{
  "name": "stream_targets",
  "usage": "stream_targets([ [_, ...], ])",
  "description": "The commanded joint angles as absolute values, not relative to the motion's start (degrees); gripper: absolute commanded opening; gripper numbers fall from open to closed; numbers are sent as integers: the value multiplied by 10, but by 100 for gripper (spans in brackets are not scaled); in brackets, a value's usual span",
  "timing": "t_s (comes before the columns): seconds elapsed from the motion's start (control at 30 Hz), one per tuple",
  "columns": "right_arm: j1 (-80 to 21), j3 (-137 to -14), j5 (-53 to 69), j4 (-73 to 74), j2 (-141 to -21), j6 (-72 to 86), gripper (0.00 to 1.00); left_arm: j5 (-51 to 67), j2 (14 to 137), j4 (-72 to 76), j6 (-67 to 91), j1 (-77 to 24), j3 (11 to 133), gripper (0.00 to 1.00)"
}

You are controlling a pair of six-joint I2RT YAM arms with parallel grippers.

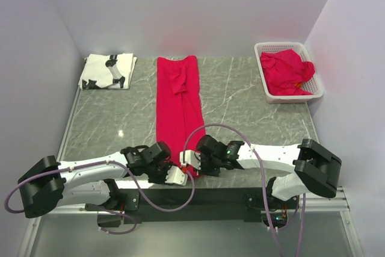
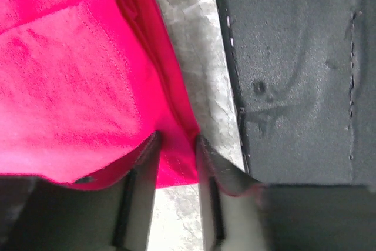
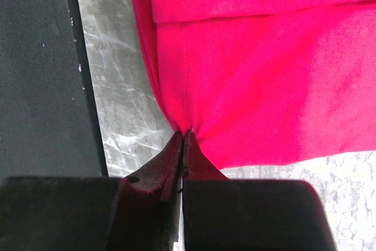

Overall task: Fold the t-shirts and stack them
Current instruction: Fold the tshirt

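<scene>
A red t-shirt (image 1: pixel 177 100) lies folded into a long narrow strip down the middle of the grey marble table, its near end at the front edge. My right gripper (image 1: pixel 189 159) is shut on that end's right corner (image 3: pixel 184 133), with cloth bunched at the tips. My left gripper (image 1: pixel 176 176) is at the left corner. Its jaws stand apart with the hem corner (image 2: pixel 176 163) between them (image 2: pixel 177 139), not pinched. A folded white t-shirt with a black print (image 1: pixel 108 70) lies at the back left. More red t-shirts (image 1: pixel 289 71) are heaped in the basket.
The white lattice basket (image 1: pixel 289 45) stands at the back right against the wall. A black strip (image 2: pixel 294 74) (image 3: pixel 41 74) runs along the table's front edge right beside both grippers. Walls close the table in at the back and on both sides.
</scene>
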State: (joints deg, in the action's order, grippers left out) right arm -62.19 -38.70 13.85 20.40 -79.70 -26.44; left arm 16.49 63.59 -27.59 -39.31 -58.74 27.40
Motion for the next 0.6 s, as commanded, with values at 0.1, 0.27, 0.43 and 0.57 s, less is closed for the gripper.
stream_targets([
  [0.1,-618,-413,148,220,-790,-266,0,117,679,-263,-372,-594,278,19],
  [0.27,-617,-414,144,230,-771,-266,0,146,618,-304,-364,-594,286,2],
  [0.43,-618,-432,142,268,-746,-255,0,153,550,-324,-362,-594,298,1],
  [0.57,-618,-449,126,283,-727,-251,0,160,526,-344,-358,-592,323,1],
])
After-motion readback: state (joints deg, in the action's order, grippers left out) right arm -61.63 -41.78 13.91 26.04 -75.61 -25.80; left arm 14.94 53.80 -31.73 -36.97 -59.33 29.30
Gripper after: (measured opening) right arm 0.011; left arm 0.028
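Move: The shirt's near left corner lies between my left hand's half-open fingers, barely 1 cm forward and 1 cm to the right, at finger height. My right hand already pinches the near right corner, some 9 cm to the right of my left hand and level with it. From my right hand, the shirt strip's far end is about 48 cm ahead and 8 cm left, 1 cm lower; the table's front edge is 4 cm back, straight behind. I nudge my left hand slightly right and forward along the table while I shut its fingers on the near left corner. Once they are closed, I raise it straight up about 4 cm, tilting it a little. My right hand keeps its pinch on the other corner, stays low until then, and rises beside it by roughly 3 cm. ##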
